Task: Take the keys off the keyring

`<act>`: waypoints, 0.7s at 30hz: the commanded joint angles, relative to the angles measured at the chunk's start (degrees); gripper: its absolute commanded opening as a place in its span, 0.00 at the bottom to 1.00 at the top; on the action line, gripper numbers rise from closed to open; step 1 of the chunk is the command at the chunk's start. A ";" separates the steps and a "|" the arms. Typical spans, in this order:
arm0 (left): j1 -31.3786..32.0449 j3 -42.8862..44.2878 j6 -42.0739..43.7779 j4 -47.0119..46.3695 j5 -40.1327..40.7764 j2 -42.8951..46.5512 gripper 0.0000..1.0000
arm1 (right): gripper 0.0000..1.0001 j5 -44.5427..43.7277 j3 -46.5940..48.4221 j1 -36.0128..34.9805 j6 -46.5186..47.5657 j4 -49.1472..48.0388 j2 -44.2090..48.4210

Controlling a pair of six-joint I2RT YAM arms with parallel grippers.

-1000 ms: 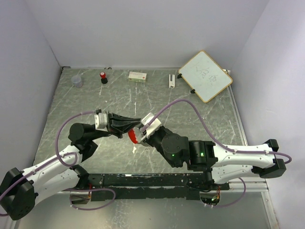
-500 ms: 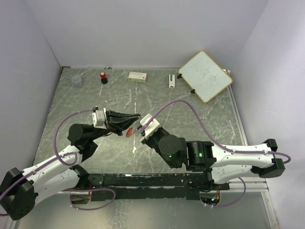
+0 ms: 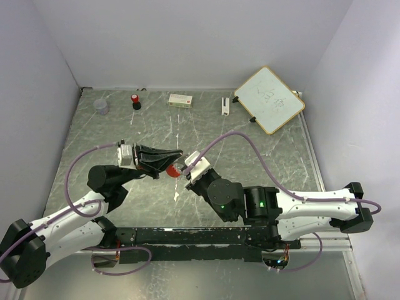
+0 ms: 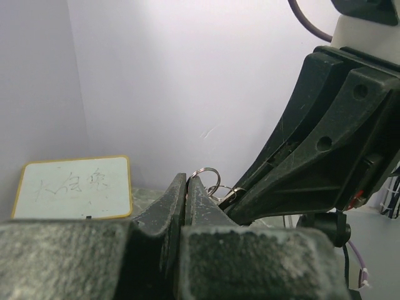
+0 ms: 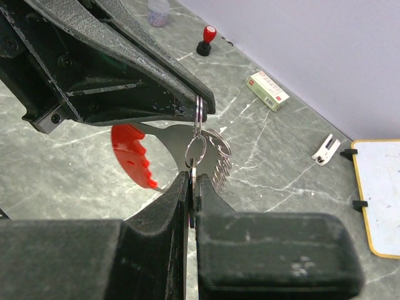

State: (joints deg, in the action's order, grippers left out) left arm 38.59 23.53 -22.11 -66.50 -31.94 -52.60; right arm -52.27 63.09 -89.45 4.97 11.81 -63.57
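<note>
In mid-air over the table's middle, my left gripper (image 3: 180,154) is shut on the keyring (image 5: 199,112), whose silver loop pokes out past its tips (image 4: 209,172). A second small ring hangs from it and carries the keys (image 5: 219,164), a fanned silver bunch with jagged edges, and a red toothed tag (image 5: 131,155). My right gripper (image 5: 192,178) comes in from below and is shut on one thin key standing edge-on between its pads. In the top view the two grippers meet tip to tip beside the red tag (image 3: 172,170).
Along the back edge stand a clear cup (image 3: 100,106), a red-capped black bottle (image 3: 135,100), a small box (image 3: 180,99) and a small white clip (image 3: 225,105). A framed whiteboard (image 3: 269,99) lies at the back right. White walls enclose the table.
Both grippers have stayed about where they were, holding the bunch. The red tag has swung round to a different angle. Both grips are unchanged.
</note>
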 commanded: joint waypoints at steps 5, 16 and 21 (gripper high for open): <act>0.16 -0.69 -5.35 -10.75 1.60 -0.04 0.07 | 0.00 -1.28 -2.27 -0.42 0.73 -3.27 0.63; 0.16 -3.55 -5.28 -4.95 7.37 3.13 0.32 | 0.00 -3.88 -2.09 -0.29 0.54 -1.49 0.11; 0.17 -6.04 -1.69 0.73 13.38 8.74 0.35 | 0.00 -5.19 -1.56 -0.37 1.09 -0.74 1.29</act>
State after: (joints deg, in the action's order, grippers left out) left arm 38.59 18.87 -26.98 -69.49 -25.26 -47.68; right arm -54.85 60.88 -89.49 5.65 10.41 -63.83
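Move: About 3 cm back from the left hand point, 1 cm to its right and 2 cm lower is the ring pinched in the right fingers. Seen from the right hand, the linked ring in the left fingers is some 3 cm ahead, 1 cm left and 2 cm up. Beneath hang the red toothed piece, roughly 1 cm back, 5 cm left and 6 cm below the right hand, and the grey plate, about level with it ahead, 2 cm left and 5 cm below. Easing back barely 1 cm with its ring still pinched, the left hand then opens its fingers partway, lets go of the ring and pulls off about 2 cm to the left, away from the right hand. The right hand keeps its closed grip on its ring, almost still at first, then sinks about 1 cm. ##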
